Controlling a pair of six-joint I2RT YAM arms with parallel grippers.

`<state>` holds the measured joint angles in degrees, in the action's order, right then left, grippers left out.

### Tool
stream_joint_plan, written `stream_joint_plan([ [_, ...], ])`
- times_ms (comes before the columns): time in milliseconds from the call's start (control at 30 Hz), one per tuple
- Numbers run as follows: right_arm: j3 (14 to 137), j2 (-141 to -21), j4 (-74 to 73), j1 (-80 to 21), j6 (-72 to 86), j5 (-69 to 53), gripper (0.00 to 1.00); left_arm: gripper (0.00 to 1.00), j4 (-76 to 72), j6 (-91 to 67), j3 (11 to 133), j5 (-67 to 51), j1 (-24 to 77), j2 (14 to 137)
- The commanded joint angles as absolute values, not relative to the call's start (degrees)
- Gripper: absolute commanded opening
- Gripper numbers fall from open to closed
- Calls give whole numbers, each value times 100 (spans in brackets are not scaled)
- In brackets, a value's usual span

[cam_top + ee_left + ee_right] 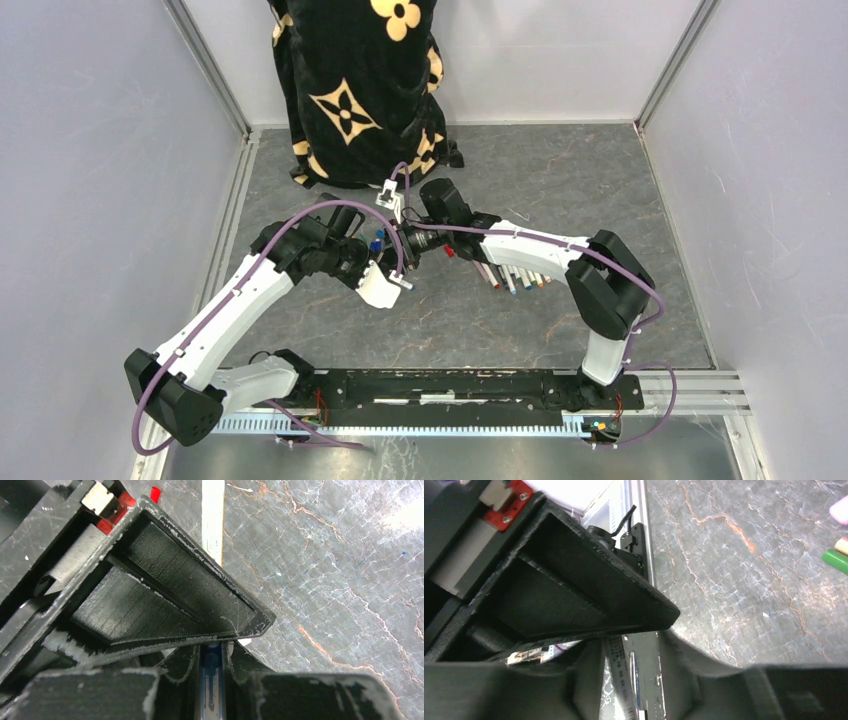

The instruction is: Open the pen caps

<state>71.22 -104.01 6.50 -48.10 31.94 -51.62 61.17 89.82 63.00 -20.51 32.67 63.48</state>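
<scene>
My left gripper (385, 258) is shut on a pen (212, 682), gripped at its blue end. A white barrel (212, 520) shows past the upper finger, in line with that blue end. My right gripper (412, 243) is close beside it at mid-table. Its jaws stand open and nothing is between them (639, 680); only the table rail shows through the gap. Several white pens (512, 276) lie in a row on the table under the right forearm. A small red cap (448, 252) lies near them. Pink (841, 509) and green (835, 560) pieces show at the edge of the right wrist view.
A black cloth with a cream flower pattern (360, 90) hangs at the back of the grey marbled table (560, 170). Metal frame posts and pale walls close in both sides. The arms' base rail (450, 390) runs along the near edge.
</scene>
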Motion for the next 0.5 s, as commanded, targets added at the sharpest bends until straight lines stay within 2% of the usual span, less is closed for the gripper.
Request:
stream_joint_plan([
  [0, 7107, -10293, 1173, -4799, 3444, -5355, 32, 2, 6030, 8655, 6546, -2386, 3324, 6379],
  [33, 7100, -10285, 1206, -4799, 3488, -5369, 15, 5, 6045, 8657, 6548, -2376, 3342, 6376],
  [67, 7103, -10275, 1184, -4799, 3483, -5379, 4, 11, 6063, 8653, 6543, -2348, 3356, 6380],
  [100, 7103, -10252, 1159, -4795, 3471, -5387, 0, 16, 6090, 8679, 6544, -2302, 3358, 6381],
  [200, 7057, -10189, 991, -4792, 3372, -5455, 0, 47, 6085, 8742, 6480, -2103, 3358, 6377],
  [233, 7005, -10160, 961, -4790, 3345, -5473, 0, 51, 6056, 8763, 6447, -2059, 3357, 6346],
  [367, 6816, -10080, 1054, -4790, 3385, -5552, 0, 52, 5970, 8846, 6380, -2015, 3358, 6306],
  [467, 6806, -10076, 1164, -4790, 3485, -5624, 0, 45, 5955, 8839, 6439, -2022, 3357, 6383],
])
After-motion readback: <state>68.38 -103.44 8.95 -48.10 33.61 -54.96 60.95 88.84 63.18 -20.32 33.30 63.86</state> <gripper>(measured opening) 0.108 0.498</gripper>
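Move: The blue-capped pen is already in the left fingers by its cap. Its middle lies about 4 cm right and 3 cm back of the left hand, and 3 cm right and 2 cm back of the right hand, whose half-open jaws straddle the barrel. From the left hand, the blue caps lie on the table roughly 4 cm left, 2 cm ahead and 12 cm below; the green cap is some 6 cm left, level, and as far below. Shut the right gripper on the barrel just beside the blue cap. Then, with the left hand held where it is, open its fingers to about half so they let go of the cap. Ease the right hand back about 1.5 cm and slightly right, rising 1 cm before sinking again, and keep its pinch. ##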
